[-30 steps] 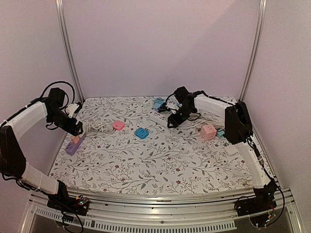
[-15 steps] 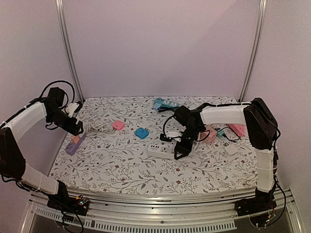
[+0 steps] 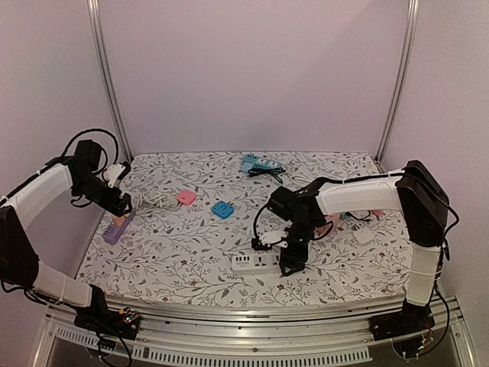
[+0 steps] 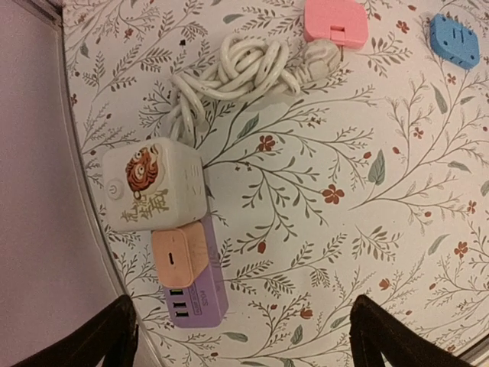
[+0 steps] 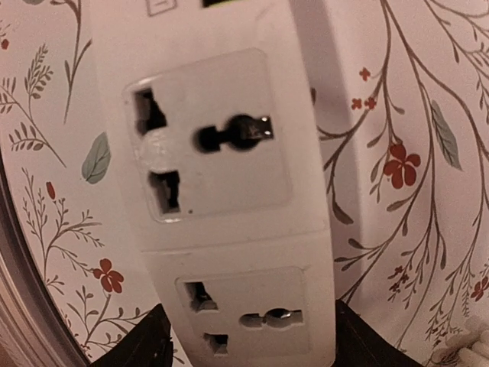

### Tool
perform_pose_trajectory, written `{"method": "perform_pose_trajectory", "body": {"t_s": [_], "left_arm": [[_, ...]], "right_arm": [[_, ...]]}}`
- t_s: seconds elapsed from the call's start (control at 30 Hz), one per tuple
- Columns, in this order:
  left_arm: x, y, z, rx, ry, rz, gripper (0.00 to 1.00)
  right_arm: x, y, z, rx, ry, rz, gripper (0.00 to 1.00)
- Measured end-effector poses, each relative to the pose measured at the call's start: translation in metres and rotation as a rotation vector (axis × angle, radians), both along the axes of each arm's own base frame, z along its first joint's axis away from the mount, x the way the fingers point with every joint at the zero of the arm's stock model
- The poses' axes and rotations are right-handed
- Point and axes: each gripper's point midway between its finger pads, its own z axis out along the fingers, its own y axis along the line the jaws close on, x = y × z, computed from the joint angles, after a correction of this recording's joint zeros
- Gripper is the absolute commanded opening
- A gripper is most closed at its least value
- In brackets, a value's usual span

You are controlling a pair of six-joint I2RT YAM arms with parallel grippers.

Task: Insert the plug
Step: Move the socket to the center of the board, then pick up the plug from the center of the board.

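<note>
A white power strip (image 3: 260, 263) lies near the table's front edge, its sockets facing up (image 5: 221, 153). My right gripper (image 3: 290, 260) is at its right end, a finger against each long side (image 5: 252, 340), opening. No plug sits in the sockets that show. A pink plug block (image 3: 186, 198) and a blue one (image 3: 223, 209) lie loose at mid-left. My left gripper (image 4: 244, 329) hangs open above the table beside a purple strip (image 4: 195, 294), holding nothing. A coiled white cord (image 4: 237, 73) ends in a plug beside the pink block (image 4: 335, 21).
An orange charger (image 4: 177, 256) is plugged into the purple strip, and a white cube with a tiger print (image 4: 153, 195) sits against it by the left wall. A teal strip (image 3: 256, 163) with black cable lies at the back. Pink blocks (image 3: 330, 220) lie behind my right arm.
My right arm has brought the white power strip from the back of the table down to the front middle. The left arm has stayed where it was.
</note>
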Motion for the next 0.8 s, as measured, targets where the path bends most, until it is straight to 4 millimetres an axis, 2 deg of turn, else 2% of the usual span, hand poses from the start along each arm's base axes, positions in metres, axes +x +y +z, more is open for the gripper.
{"method": "perform_pose_trajectory", "body": {"t_s": [0.13,0.2,0.23,0.3,0.37,0.43,0.5,0.53,0.6,0.67,0.8], "left_arm": [[0.0,-0.003,0.0,-0.006,0.001,-0.01,0.96],[0.0,-0.004,0.0,-0.008,0.001,-0.014,0.96],[-0.001,-0.004,0.0,-0.009,0.002,-0.016,0.96],[-0.001,-0.006,-0.001,-0.012,0.003,-0.02,0.96],[-0.002,-0.007,-0.001,-0.014,0.007,-0.026,0.96],[-0.003,-0.008,-0.002,-0.016,0.009,-0.031,0.97],[-0.003,-0.011,-0.001,-0.018,0.007,-0.04,0.97],[-0.003,-0.012,-0.001,-0.02,0.007,-0.043,0.97],[-0.003,-0.014,-0.001,-0.025,0.006,-0.05,0.96],[-0.003,-0.016,-0.001,-0.031,0.006,-0.057,0.97],[-0.004,-0.024,-0.001,-0.033,0.007,-0.081,0.97]], "right_arm": [[0.002,-0.008,0.007,-0.028,-0.022,-0.042,0.85],[0.01,-0.005,0.024,0.007,-0.072,-0.078,0.92],[0.016,-0.001,0.038,0.04,-0.109,-0.104,0.98],[0.031,0.004,0.072,0.126,-0.191,-0.18,0.99],[0.054,0.001,0.12,0.243,-0.299,-0.314,0.99],[0.08,-0.017,0.163,0.339,-0.377,-0.499,0.99],[0.114,-0.062,0.193,0.391,-0.428,-0.791,0.99],[0.13,-0.088,0.199,0.393,-0.446,-0.937,0.99],[0.149,-0.128,0.195,0.367,-0.454,-1.153,0.98],[0.156,-0.158,0.172,0.3,-0.428,-1.322,0.97],[0.154,-0.168,0.122,0.161,-0.354,-1.44,0.95]]}}
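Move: Ahead and to the right of the right hand sits the pink plug, about 13 cm farther out and 14 cm to the right, near the hand's height; the teal plug is some 17 cm ahead and 20 cm right, the white plug roughly 9 cm ahead and 25 cm right. The white socket's middle is about 7 cm left of this hand, level with it. The pink plug lies some 66 cm right of the left hand, 2 cm ahead and 12 cm below. Spreading its already loosening fingers wide off the right end of the white socket, the right hand climbs nearly 20 cm and swings forward and right over to the pink plug, turning some 80 degrees clockwise as its fingertips tip forward. Near the end it sinks about 7 cm towards the plug, still well clear. The open left hand drifts a couple of centimetres right. ##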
